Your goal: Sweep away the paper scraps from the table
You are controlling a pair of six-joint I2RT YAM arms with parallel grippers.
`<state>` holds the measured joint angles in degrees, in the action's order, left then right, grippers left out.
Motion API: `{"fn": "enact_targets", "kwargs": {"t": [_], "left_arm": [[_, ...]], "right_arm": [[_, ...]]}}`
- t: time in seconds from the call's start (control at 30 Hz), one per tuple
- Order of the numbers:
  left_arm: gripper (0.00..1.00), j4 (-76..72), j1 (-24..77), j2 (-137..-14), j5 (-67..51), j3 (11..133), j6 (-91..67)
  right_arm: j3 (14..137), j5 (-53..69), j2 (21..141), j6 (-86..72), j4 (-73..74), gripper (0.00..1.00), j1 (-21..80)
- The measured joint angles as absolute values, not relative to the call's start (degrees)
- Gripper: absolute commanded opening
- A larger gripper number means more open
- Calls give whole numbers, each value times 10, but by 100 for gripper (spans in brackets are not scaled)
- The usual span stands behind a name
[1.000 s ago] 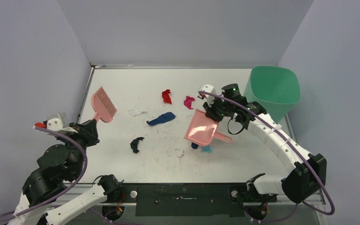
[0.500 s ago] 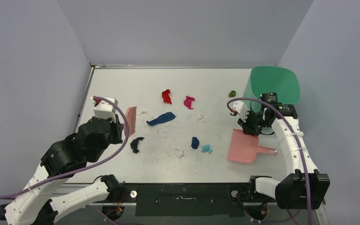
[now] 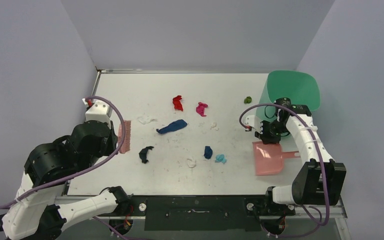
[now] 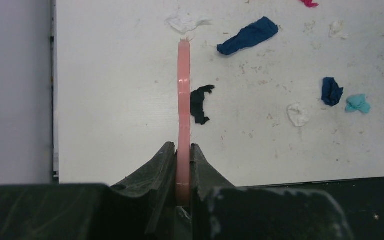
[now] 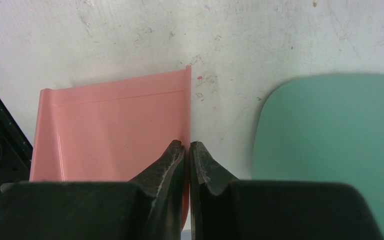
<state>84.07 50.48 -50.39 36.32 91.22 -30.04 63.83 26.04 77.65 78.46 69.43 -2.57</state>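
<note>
Several paper scraps lie across the table point(image 3: 130, 90): red point(image 3: 178, 103), magenta point(image 3: 201, 108), a long dark blue one point(image 3: 172, 126), a black one point(image 3: 145, 153), white point(image 3: 145, 119), a small dark blue one point(image 3: 208, 152), cyan point(image 3: 221, 159) and green point(image 3: 248, 100). My left gripper point(image 4: 182, 150) is shut on a pink brush point(image 4: 183, 90), seen edge-on at the table's left point(image 3: 125, 136), just left of the black scrap point(image 4: 199, 104). My right gripper point(image 5: 186, 146) is shut on the side wall of a pink dustpan point(image 5: 110, 125), which is held above the table at the right point(image 3: 269, 159).
A green bin point(image 3: 292, 95) stands at the back right, close beside the right gripper and the dustpan; it fills the right of the right wrist view point(image 5: 330, 130). Walls close the table at the left and back. A dark rail runs along the near edge.
The right arm carried the dustpan from the table's middle to the right, by the bin, and turned it. The left arm swung the brush down and edge-on at the left.
</note>
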Motion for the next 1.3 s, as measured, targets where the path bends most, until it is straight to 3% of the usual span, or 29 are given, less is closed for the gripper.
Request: {"fn": "enact_targets", "kwargs": {"t": [0.13,0.43,0.77,1.07,1.13,1.3], "left_arm": [[0,870,505,-509,367,897,-312],[0,828,505,-533,313,736,-310],[0,795,505,-538,288,690,-307],[0,773,502,-522,287,690,-302],[0,773,501,-522,290,690,-297],[0,765,497,-532,293,691,-288]], "right_arm": [[623,248,776,811,683,5,-13],[587,243,771,844,656,7,-2],[589,277,809,756,632,7,108],[591,350,820,621,568,23,123],[573,354,823,604,547,35,123],[525,354,823,574,533,55,122]]}}
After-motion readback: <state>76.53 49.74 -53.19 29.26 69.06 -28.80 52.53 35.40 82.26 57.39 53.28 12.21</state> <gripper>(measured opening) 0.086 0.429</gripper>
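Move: The right hand holds the dustpan by its far side rim. The cyan scrap lies about 19 cm to this hand's left, 5 cm back and 11 cm below; the navy scrap is 5 cm farther left and 3 cm farther out than the cyan one, and the green bin stands 14 cm ahead, 10 cm right. The left hand holds the brush: the black scrap is 7 cm ahead, 4 cm right, 33 cm below; the white wad 3 cm ahead, 23 cm right. Opening late, the right fingers let go of the dustpan beside the cyan scrap, after carrying it down a little and then about 9 cm left; still opening, they sink and draw back slightly. Meanwhile the left hand, keeping its grip on the brush, drops about 12 cm beside the black scrap, tipping some 15 to 20 degrees down and edging right, then stays low. ##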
